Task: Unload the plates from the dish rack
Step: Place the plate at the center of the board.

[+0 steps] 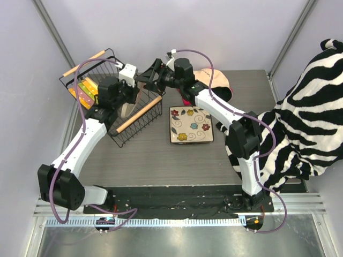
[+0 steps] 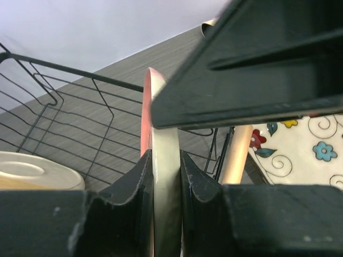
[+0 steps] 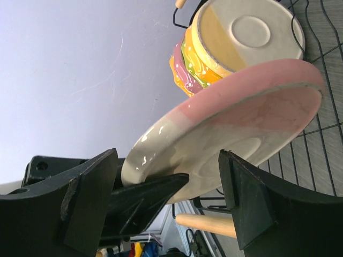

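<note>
A round pink and cream plate point(image 3: 241, 118) is held tilted above the black wire dish rack point(image 1: 140, 127). My left gripper point(image 2: 166, 155) is shut on its rim, which shows edge-on in the left wrist view as the plate point(image 2: 165, 139). My right gripper point(image 3: 167, 156) is open, its fingers point(image 3: 91, 198) standing either side of the same rim without pressing on it. Several scalloped plates point(image 3: 214, 48) in cream-yellow, green, orange and pink stay stacked at the rack's far end point(image 1: 86, 91). The square flowered plate point(image 1: 190, 125) lies flat on the table to the right of the rack.
One wooden rod handle point(image 1: 138, 114) runs along the rack's near side, just below the held plate. A peach and black cap point(image 1: 217, 81) lies behind the square plate. A zebra-striped cloth point(image 1: 305, 118) hangs over the table's right edge.
</note>
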You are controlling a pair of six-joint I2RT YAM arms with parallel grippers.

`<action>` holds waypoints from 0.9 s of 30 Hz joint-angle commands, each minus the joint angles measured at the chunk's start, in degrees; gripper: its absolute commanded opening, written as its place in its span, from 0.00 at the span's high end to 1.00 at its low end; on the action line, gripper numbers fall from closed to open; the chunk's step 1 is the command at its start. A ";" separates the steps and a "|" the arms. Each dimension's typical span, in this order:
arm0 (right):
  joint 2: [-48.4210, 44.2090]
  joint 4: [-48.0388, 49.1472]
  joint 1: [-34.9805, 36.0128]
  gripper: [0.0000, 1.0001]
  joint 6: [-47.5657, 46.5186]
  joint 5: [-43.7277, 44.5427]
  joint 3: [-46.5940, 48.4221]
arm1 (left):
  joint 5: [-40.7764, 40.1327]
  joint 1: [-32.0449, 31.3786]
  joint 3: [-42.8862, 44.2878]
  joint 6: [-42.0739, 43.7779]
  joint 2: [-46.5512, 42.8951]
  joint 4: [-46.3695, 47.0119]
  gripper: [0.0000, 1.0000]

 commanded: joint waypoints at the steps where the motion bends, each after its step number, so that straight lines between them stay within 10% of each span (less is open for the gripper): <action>1: 0.75 -0.58 0.13 0.16 2.06 -0.49 3.16 | -1.01 -2.22 0.75 6.64 -4.31 8.22 1.00; 17: 2.43 -7.18 0.22 0.25 1.37 -1.46 2.38 | -4.96 -12.86 -4.09 23.25 -7.82 6.11 1.00; 27: 1.46 -7.18 0.48 0.52 0.66 -4.36 0.70 | -5.93 -17.61 -4.27 27.65 -6.07 3.21 1.00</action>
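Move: By its rear upper rim the left hand already holds the pink-and-white plate, whose middle is about 5 cm ahead of it, 2 cm right and 6 cm below. From the left hand, the rack's near wooden handle is some 5 cm back, 3 cm right and 14 cm below, and the flowered square plate about 8 cm back, 23 cm right and 26 cm below. From the open right hand, the pink-and-white plate's middle is about 2 cm ahead, 3 cm left and 6 cm below. Bringing the pink-and-white plate towards the right gripper, the left hand keeps its pinch while it draws back, right and down, about 6–7 cm in all, rolling some 25 degrees with its left side rising. The right hand sinks about 6 cm over the plate's front rim, tipping down slightly, then partly closes its fingers around it, one on each face; a firm two-sided grip isn't visible yet. ##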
